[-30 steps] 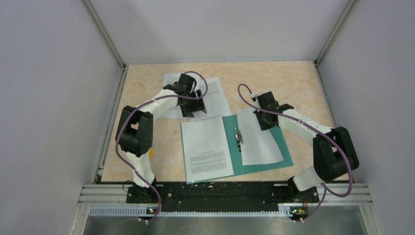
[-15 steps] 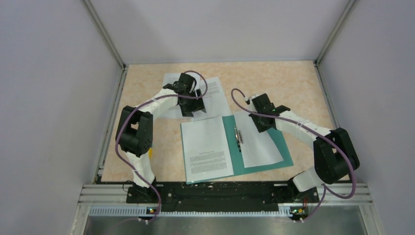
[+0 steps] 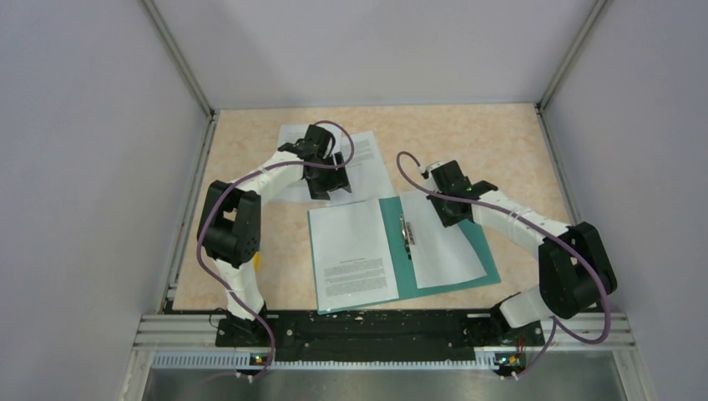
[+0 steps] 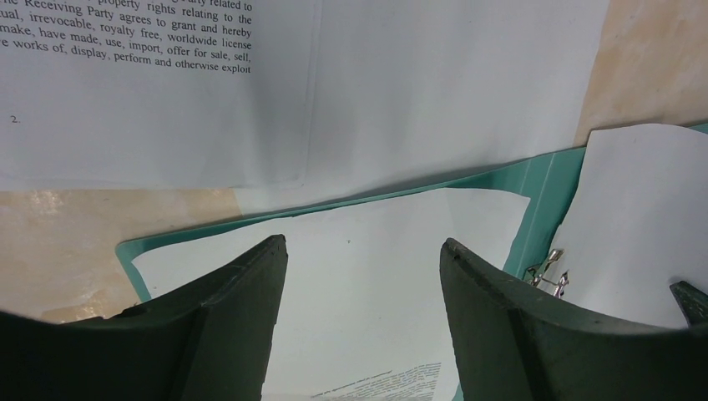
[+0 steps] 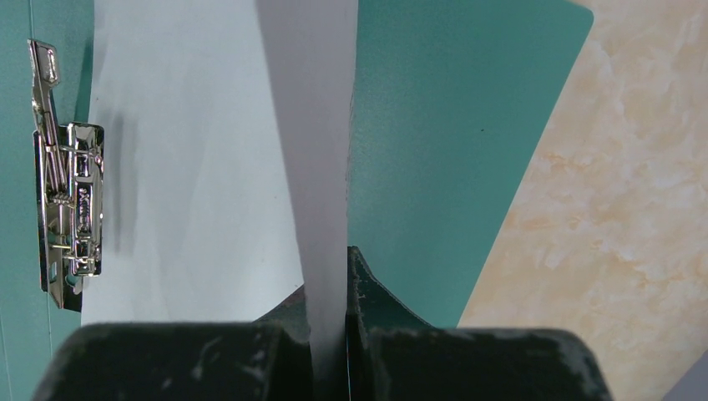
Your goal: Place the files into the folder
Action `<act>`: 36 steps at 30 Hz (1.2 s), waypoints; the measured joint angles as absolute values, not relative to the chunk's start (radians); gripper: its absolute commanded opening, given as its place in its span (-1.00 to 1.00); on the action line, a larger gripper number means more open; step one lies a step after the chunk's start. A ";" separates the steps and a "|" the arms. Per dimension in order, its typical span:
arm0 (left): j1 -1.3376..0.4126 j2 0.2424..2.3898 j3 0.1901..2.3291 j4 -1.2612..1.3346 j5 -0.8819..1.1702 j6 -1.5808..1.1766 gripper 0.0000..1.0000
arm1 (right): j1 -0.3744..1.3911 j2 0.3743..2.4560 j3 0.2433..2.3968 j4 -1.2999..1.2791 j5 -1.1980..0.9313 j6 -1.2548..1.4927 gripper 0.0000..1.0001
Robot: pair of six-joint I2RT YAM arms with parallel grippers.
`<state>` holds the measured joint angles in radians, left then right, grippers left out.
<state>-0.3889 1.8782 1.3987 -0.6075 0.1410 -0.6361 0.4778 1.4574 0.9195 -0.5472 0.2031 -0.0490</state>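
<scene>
The teal folder (image 3: 404, 269) lies open in the middle of the table, with a metal fastener (image 3: 407, 232) on its spine. A printed sheet (image 3: 353, 251) covers its left flap. A blank sheet (image 3: 442, 246) lies on the right flap, and my right gripper (image 3: 447, 215) is shut on that sheet's right edge, lifting it over the teal cover (image 5: 451, 125). My left gripper (image 4: 363, 242) hangs open and empty above the folder's far left edge (image 4: 547, 180). Two more files (image 3: 367, 163) lie loose behind the folder.
The loose printed sheets (image 4: 167, 100) overlap one another and the folder's far edge. Grey walls close in the beige table (image 3: 501, 142) on three sides. The fastener (image 5: 71, 200) stands just left of the held sheet.
My right gripper has shifted left toward the spine, dragging the blank sheet with it. The left arm has not moved.
</scene>
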 measured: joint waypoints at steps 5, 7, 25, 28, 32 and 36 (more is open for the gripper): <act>-0.389 1.878 1.399 -0.609 0.141 -0.633 0.45 | 0.479 1.453 0.912 -0.552 0.203 -0.044 -1.00; -0.389 1.878 1.401 -0.611 0.141 -0.633 0.44 | 0.482 1.453 0.912 -0.551 0.204 -0.043 -1.00; -0.389 1.878 1.411 -0.627 0.141 -0.633 0.44 | 0.491 1.487 0.936 -0.563 0.264 -0.008 0.38; -0.389 1.878 1.411 -0.629 0.141 -0.633 0.44 | 0.491 1.491 0.945 -0.572 0.284 0.004 0.52; -0.389 1.878 1.411 -0.630 0.141 -0.633 0.45 | 0.491 1.505 0.964 -0.583 0.311 0.022 0.74; -0.389 1.878 1.413 -0.630 0.141 -0.632 0.47 | 0.491 1.542 0.998 -0.600 0.357 0.038 0.97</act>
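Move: The right hand pinches the raised right edge of a file. The middle of the folder's right half, where the file is being laid, is about 5 cm back from it, 1 cm to its left and 3 cm below. The metal clip is some 13 cm left and 2 cm back. The file on the folder's left half lies about 26 cm left and 9 cm back. From the left hand, the right half is roughly 31 cm to the right and 14 cm back, 4 cm lower. Almost in place at first, the right hand keeps its pinch on the file's edge over the folder's right half. Then its fingers open nearly wide and let go, and it eases about 2 cm forward and to the right, rising half a centimetre, rolling its left side down and turning clockwise some 5 degrees. ##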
